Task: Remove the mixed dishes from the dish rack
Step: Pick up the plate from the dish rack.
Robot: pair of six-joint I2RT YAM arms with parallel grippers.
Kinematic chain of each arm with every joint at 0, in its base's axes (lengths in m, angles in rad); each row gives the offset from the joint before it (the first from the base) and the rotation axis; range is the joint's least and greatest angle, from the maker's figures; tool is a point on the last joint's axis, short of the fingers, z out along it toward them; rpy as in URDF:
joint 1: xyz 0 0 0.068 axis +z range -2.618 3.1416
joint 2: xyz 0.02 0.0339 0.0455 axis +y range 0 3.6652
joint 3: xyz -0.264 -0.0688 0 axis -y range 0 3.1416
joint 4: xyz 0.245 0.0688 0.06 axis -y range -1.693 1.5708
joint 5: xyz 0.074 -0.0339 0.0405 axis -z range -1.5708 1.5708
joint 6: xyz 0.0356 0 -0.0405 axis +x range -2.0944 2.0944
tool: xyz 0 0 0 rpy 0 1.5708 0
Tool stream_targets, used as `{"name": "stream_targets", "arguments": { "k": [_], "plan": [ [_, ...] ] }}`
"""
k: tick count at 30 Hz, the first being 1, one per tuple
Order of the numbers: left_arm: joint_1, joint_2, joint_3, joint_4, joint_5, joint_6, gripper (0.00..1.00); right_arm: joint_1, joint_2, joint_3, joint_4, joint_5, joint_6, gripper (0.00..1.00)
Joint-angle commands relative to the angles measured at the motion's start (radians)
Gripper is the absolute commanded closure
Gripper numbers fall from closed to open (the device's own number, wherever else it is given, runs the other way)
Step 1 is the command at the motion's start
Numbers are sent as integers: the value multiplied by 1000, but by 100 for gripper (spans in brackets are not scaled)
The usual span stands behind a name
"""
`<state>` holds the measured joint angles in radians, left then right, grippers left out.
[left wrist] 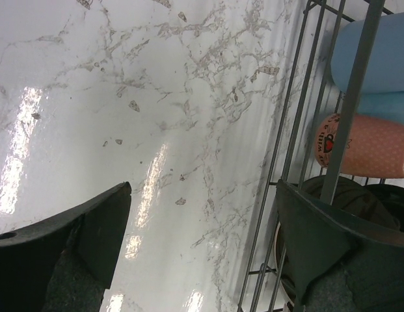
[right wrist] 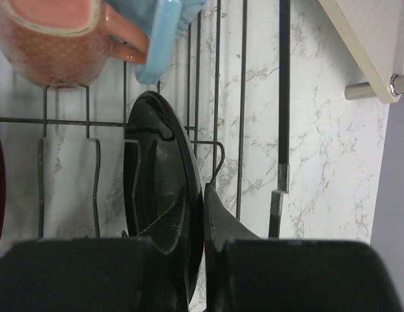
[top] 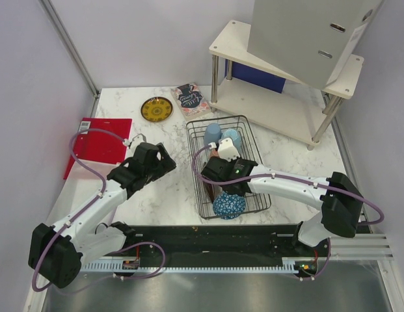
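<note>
The black wire dish rack (top: 215, 121) sits mid-table. At its far end lie two light-blue cups (top: 213, 133) (top: 232, 138), and a blue-and-white patterned bowl (top: 228, 205) rests at its near end. My right gripper (top: 218, 172) reaches into the rack. In the right wrist view it (right wrist: 196, 195) is shut on the rim of an upright black plate (right wrist: 159, 188) standing between dividers. Beyond that plate rests a salmon-pink mug (right wrist: 52, 45). My left gripper (top: 168, 161) hovers open over the bare table just left of the rack (left wrist: 299, 130), with nothing between its fingers. A yellowish plate (top: 156, 108) lies on the table.
A red board (top: 101, 140) lies at the left edge and a patterned booklet (top: 189, 99) behind the rack. A white two-tier shelf (top: 280, 97) with a grey box (top: 306, 36) on it stands at the back right. Walls close both sides.
</note>
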<state>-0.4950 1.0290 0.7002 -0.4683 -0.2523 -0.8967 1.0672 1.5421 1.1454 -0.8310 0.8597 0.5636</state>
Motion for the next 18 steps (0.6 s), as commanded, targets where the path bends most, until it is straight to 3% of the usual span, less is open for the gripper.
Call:
{"name": "stream_targets", "arguments": {
  "k": [1,3,18],
  "plan": [
    [-2,-15,-5,33,-2,-33,2,30,3,71,-37,-30,-18,96],
    [-2,-15,-4,36,-1,-33,2,39,4,100,-56,-10,-18,100],
    [-2,75,33,63,56,-27,5,86,-26,316,-223,70,-7,100]
  ]
}}
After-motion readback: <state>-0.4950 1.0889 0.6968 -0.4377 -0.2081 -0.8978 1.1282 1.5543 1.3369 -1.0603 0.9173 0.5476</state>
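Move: The black plate stands on edge between my right finger pads, already pinched by its rim. Its middle is about 2 cm ahead of that hand, 1 cm left and 5 cm down. From the right hand the orange mug sits some 5 cm ahead and 8 cm left, the light blue mug 10 cm ahead and 2 cm left, and the brown plate 4 cm back and 10 cm left, all about 7 cm lower. From my left hand the black plate lies roughly 22 cm to the right, level fore and aft, 4 cm lower. I keep the black plate pinched in my shut right fingers and draw it upward about 5 cm out of its slot in the rack, slowly at first and then faster, easing back about 1 cm, with the wrist rolling some 5 degrees. My open left hand stays empty beside the rack, only starting to sink and edge rightward towards it by a centimetre or so. ##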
